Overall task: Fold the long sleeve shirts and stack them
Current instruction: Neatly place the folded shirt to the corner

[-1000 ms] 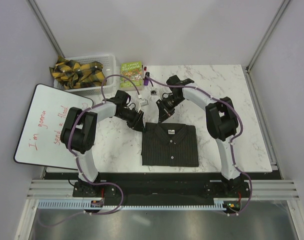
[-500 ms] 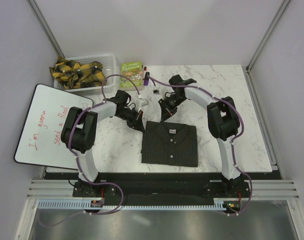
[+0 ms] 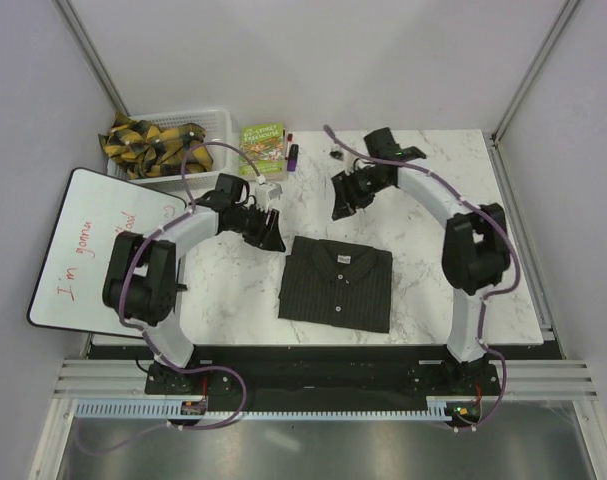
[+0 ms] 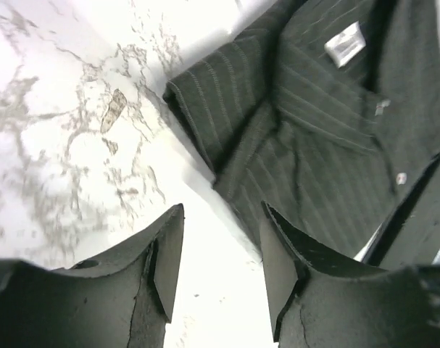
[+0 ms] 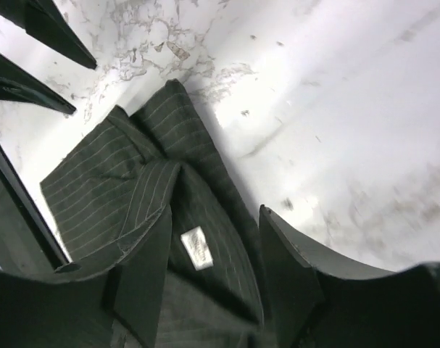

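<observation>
One long sleeve shirt (image 3: 335,283), dark with fine stripes, lies folded into a rectangle at the near middle of the table, collar toward the far side. My left gripper (image 3: 273,240) hovers just off its far-left corner. In the left wrist view that gripper (image 4: 220,246) is open over bare marble, with the shirt (image 4: 314,123) beyond its fingers. My right gripper (image 3: 340,208) hangs open behind the collar. In the right wrist view the collar and its white label (image 5: 196,248) show between the spread fingers of that gripper (image 5: 214,217), which hold nothing.
A white basket (image 3: 219,122) of yellow-and-black cloth stands at the far left, with a green book (image 3: 263,142) and a purple marker (image 3: 294,155) beside it. A small dark object (image 3: 336,154) lies farther back. A whiteboard (image 3: 83,250) overhangs the left edge.
Both grippers have opened and let go of the shirt's far edge. The right arm drew back toward the far side and the left pulled away to the left.
</observation>
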Available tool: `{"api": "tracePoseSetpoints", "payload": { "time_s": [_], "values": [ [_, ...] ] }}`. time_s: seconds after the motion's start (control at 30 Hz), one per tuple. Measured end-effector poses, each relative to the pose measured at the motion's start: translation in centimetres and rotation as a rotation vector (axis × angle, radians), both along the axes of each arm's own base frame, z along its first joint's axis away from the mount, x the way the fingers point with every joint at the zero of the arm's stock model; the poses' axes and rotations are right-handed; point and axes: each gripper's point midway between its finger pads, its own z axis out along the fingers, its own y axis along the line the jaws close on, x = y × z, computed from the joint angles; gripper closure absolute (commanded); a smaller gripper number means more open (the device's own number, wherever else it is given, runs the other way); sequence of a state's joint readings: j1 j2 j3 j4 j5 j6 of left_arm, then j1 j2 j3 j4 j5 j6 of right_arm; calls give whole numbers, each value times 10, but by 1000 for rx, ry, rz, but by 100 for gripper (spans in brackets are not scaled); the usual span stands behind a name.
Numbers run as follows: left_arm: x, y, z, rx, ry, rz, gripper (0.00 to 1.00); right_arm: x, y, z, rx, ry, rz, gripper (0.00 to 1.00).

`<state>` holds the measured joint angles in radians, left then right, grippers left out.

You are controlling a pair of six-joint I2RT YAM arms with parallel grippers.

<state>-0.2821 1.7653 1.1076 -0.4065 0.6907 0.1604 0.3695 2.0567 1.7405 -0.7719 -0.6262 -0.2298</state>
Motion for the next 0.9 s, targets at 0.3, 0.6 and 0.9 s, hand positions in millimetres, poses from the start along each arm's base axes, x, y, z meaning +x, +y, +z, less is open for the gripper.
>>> {"api": "tracePoseSetpoints", "payload": {
  "time_s": [0.3,0.6,0.9],
  "values": [
    [-32,1,63,-115,-87,56,1,-100,-46,43,16,-37,-17,9],
    [-44,16,73,-82,-136,130,1,-163,-36,-66,-322,83,152,5],
    [-40,29,67,-26,-130,185,1,-97,-114,-88,-448,35,24,5]
  ]
}}
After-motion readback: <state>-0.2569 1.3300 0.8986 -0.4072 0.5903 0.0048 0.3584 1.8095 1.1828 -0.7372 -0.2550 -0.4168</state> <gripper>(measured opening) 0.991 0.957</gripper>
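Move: The folded shirt's middle lies about 19 cm back from the right gripper, nearly in line with it and only 1 cm or so to its left, and some 10 cm lower. Around it, the left gripper stands about 10 cm back and 19 cm left of the right one, and the purple marker lies about 16 cm ahead and 14 cm left. From the left gripper, the shirt's middle is roughly 10 cm back, 17 cm right and 6 cm down. Swing the empty right gripper up and back over the shirt, opening it wider, then sink to the cloth with the fingers turned about 25 degrees steeper. With the open fingertips on the cloth, drag the shirt forward and right, about 10 cm. Meanwhile lift the left gripper some 7 cm and a little back, opening wide, clear of the shirt. ##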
